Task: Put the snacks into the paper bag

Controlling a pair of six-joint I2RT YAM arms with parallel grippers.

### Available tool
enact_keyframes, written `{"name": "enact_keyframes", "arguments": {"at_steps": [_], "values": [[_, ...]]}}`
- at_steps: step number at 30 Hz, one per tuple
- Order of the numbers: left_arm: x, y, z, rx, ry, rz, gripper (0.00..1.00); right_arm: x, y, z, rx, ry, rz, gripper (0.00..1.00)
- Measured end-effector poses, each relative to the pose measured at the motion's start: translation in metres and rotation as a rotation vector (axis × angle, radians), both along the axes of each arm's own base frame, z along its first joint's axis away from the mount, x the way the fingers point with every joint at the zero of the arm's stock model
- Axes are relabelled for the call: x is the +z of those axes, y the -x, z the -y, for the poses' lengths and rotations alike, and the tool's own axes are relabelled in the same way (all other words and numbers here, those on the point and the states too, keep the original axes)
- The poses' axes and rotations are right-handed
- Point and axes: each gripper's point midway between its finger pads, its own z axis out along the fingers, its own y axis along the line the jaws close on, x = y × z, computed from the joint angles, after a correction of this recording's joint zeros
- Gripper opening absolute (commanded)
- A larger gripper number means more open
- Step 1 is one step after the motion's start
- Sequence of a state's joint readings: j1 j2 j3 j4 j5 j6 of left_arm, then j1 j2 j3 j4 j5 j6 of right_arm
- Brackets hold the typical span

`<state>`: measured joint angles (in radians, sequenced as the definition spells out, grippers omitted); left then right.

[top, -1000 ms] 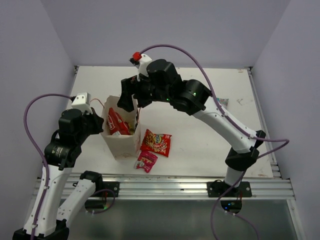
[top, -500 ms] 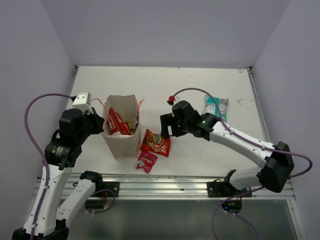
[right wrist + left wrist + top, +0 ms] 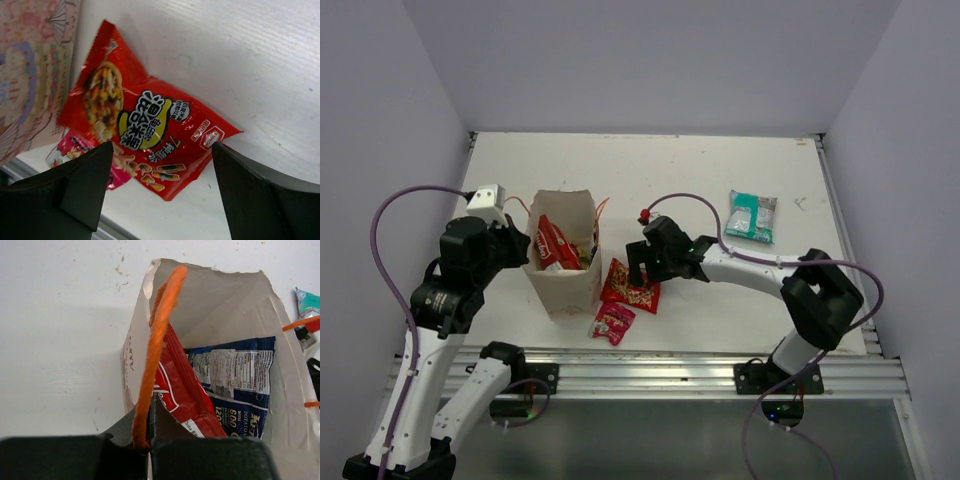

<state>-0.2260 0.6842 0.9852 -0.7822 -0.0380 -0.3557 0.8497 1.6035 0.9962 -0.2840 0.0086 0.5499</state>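
The tan paper bag (image 3: pixel 563 285) stands upright on the left of the table. Inside it lean a red-and-white chip bag (image 3: pixel 180 390) and a dark blue packet (image 3: pixel 235 380). My left gripper (image 3: pixel 148 437) is shut on the bag's orange string handle (image 3: pixel 155 340), at the bag's left rim (image 3: pixel 527 250). My right gripper (image 3: pixel 638 264) hangs open just above the medium red packet (image 3: pixel 632 286), whose lower half lies between its fingers (image 3: pixel 162 145). The small pink packet (image 3: pixel 612 322) lies flat in front of the bag. The teal-and-white packet (image 3: pixel 752 215) rests far right.
In the right wrist view the paper bag's printed side (image 3: pixel 30 75) stands close to the left of the red packet (image 3: pixel 145 125), and the pink packet (image 3: pixel 75 150) peeks out beneath it. The table's front metal rail (image 3: pixel 650 365) runs just in front of the pink packet.
My right arm has swung from over the bag's mouth, down and right, then back left onto the red packet, staying open. The left gripper and the bag have not moved.
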Motion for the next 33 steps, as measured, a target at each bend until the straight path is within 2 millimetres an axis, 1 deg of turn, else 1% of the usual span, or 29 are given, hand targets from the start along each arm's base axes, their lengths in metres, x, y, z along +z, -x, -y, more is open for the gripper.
{"name": "enact_keyframes", "arguments": {"at_steps": [4,5,6,7,8,9,10,12,13,14,16,18,20,22,23,24,29,31,32,33], "values": [[0.000,0.000,-0.001,0.003,-0.002,0.000,0.00,-0.026,-0.004,-0.006,0.003,0.030,-0.032,0.84],[0.000,0.000,-0.001,0.006,-0.004,0.001,0.00,-0.030,-0.004,-0.005,0.003,0.039,-0.040,0.75],[0.000,0.000,-0.002,0.009,-0.006,0.001,0.00,-0.033,-0.004,-0.007,0.004,0.043,-0.046,0.75],[0.000,0.000,-0.002,0.012,-0.007,0.001,0.00,-0.033,-0.005,-0.007,0.007,0.044,-0.045,0.64],[0.000,-0.001,-0.003,0.013,-0.009,0.002,0.00,-0.033,-0.005,-0.008,0.011,0.045,-0.041,0.55],[0.000,-0.001,-0.003,0.014,-0.009,0.002,0.00,-0.033,-0.006,-0.008,0.012,0.044,-0.040,0.45],[0.000,-0.001,-0.003,0.014,-0.010,0.002,0.00,-0.033,-0.007,-0.009,0.014,0.045,-0.039,0.29],[0.000,-0.001,-0.003,0.015,-0.011,0.002,0.00,-0.034,-0.007,-0.008,0.010,0.050,-0.042,0.22],[0.000,-0.001,-0.003,0.016,-0.011,0.002,0.00,-0.035,-0.006,-0.007,0.008,0.053,-0.044,0.09],[0.000,-0.001,-0.003,0.016,-0.011,0.002,0.00,-0.035,-0.005,-0.006,0.011,0.058,-0.045,0.02],[0.000,-0.001,-0.003,0.016,-0.011,0.002,0.00,-0.034,-0.004,-0.002,0.006,0.067,-0.050,0.00],[0.000,-0.001,-0.003,0.016,-0.011,0.002,0.00,-0.026,-0.001,0.006,0.000,0.089,-0.043,0.00],[0.000,-0.001,-0.003,0.015,-0.010,0.003,0.00,-0.005,0.001,0.015,-0.005,0.095,-0.011,0.00],[0.000,0.000,-0.003,0.015,-0.010,0.004,0.00,0.025,-0.002,0.021,-0.012,0.087,0.039,0.00],[0.000,0.000,-0.003,0.015,-0.010,0.004,0.00,0.050,-0.006,0.021,-0.016,0.067,0.085,0.00],[0.000,0.000,-0.003,0.015,-0.010,0.004,0.00,0.069,-0.010,0.020,-0.019,0.051,0.115,0.00],[0.001,0.000,-0.003,0.014,-0.009,0.006,0.00,0.187,-0.037,0.011,-0.060,-0.081,0.331,0.00],[0.001,0.001,-0.003,0.013,-0.008,0.006,0.00,0.229,-0.042,0.010,-0.073,-0.132,0.399,0.00],[0.001,0.001,-0.003,0.013,-0.008,0.007,0.00,0.245,-0.044,0.010,-0.080,-0.148,0.426,0.00],[0.001,0.001,-0.002,0.011,-0.007,0.007,0.00,0.268,-0.045,0.010,-0.084,-0.175,0.468,0.00]]}}
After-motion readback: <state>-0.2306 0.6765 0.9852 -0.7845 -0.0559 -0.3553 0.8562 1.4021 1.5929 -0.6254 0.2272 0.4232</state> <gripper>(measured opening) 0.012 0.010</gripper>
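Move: The red snack packet lies right under the open right hand, its middle some 2 cm to the left and about 4 cm below. The small pink packet is roughly 8 cm back and 6 cm left of this hand, on the same table top; the paper bag stands about 15 cm to the left and 3 cm farther out, its middle some 7 cm higher than the hand. From the left hand, the red packet is about 24 cm to the right, level in reach and 22 cm lower. The right hand, fingers wide open, sinks about 3.5 cm onto the red snack packet and closes fully, pinching up its right-hand part between the pads. It then swings straight up almost 30 cm beside the paper bag, drawing forward some 4 cm on the way and tipping its fingers up by about 25 degrees, while the left hand stays in place, still shut on the bag's left edge. ##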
